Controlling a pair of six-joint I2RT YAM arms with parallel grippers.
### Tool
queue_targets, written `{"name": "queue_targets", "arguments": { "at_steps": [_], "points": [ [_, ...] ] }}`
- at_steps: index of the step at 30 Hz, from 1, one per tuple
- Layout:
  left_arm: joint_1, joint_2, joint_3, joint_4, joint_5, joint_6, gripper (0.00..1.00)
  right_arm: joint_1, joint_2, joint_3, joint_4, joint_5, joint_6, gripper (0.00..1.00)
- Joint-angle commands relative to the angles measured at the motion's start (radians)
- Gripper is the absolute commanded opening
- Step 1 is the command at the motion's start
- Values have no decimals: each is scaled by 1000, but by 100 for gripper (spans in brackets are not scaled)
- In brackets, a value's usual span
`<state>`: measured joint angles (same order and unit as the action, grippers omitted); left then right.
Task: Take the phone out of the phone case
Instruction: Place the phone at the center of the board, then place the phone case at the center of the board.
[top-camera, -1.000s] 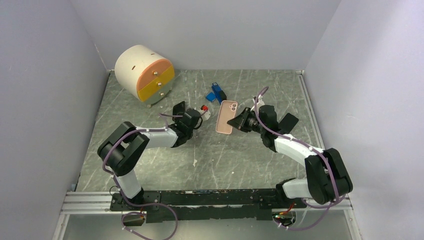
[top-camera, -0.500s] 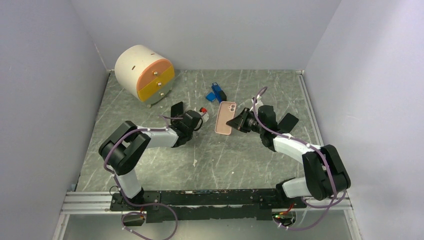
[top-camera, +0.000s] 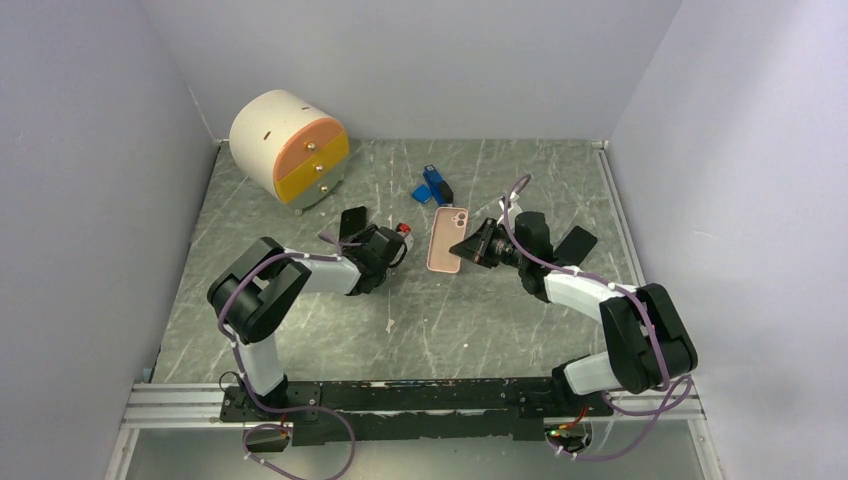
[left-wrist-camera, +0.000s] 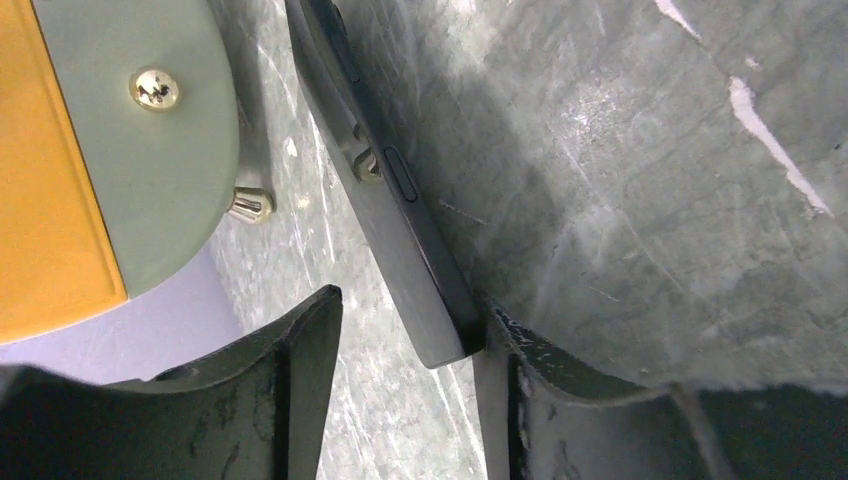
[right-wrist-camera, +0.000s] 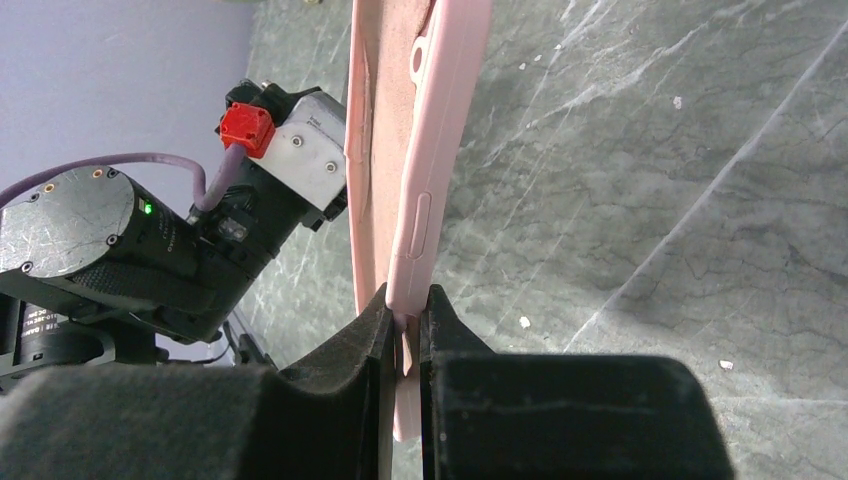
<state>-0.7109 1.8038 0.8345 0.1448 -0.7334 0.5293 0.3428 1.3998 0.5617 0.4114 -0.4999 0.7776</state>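
The pink phone case (top-camera: 446, 240) is held tilted off the table, empty, its inner side showing in the right wrist view (right-wrist-camera: 420, 150). My right gripper (top-camera: 470, 246) (right-wrist-camera: 405, 310) is shut on the case's lower rim. The black phone (top-camera: 352, 220) lies left of the case, near the drawer unit. In the left wrist view the phone's dark edge (left-wrist-camera: 400, 200) with its side buttons runs between the fingers and rests against the right finger. My left gripper (top-camera: 360, 230) (left-wrist-camera: 408, 312) is open around it, with a clear gap on the left side.
A round cream drawer unit (top-camera: 288, 148) with orange and yellow fronts stands at the back left, its front and brass knob close in the left wrist view (left-wrist-camera: 130, 150). Small blue and black items (top-camera: 432, 186) lie behind the case. Grey walls enclose the table.
My left gripper has opened off the phone and its arm has shifted slightly left. The right gripper, still shut, has carried the pink case a little to the left.
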Motion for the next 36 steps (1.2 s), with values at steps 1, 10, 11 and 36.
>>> {"name": "queue_targets", "arguments": {
  "at_steps": [1,10,11,36],
  "points": [
    [-5,-22,20,-1,-37,-48,57,-2,-39,-6,35,-4,-15,0],
    [-28,-94,46,-209,16,-224,74,-2,-68,-1,-18,20,-37,0],
    [-33,-103,52,-232,13,-244,74,-2,-70,-1,-24,22,-39,0],
    [41,-495,94,-240,701,-983,85,76,-106,-10,79,32,-46,0]
  ]
}}
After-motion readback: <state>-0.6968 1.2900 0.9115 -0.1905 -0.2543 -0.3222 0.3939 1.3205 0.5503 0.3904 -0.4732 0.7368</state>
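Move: The black phone lies on the table with its near right corner between the left hand's open fingers; its middle is about 6 cm ahead, 2 cm left and 1 cm below. From the left hand, the pink case is roughly level, 20 cm right and 8 cm above; the drawer cabinet is some 25 cm ahead and 17 cm left, its middle 8 cm above. From the right hand, the phone is about 9 cm ahead, 25 cm left and 10 cm below. Backing out first, the left hand draws some 4 cm towards its base while its already parted fingers open wider, and they come free of the phone's near right corner. It then climbs steeply, about 13 cm up in all and 8 cm right, towards the case, rolling some 60 degrees so its left side drops. The right hand keeps its pinch on the case, nearly still. ##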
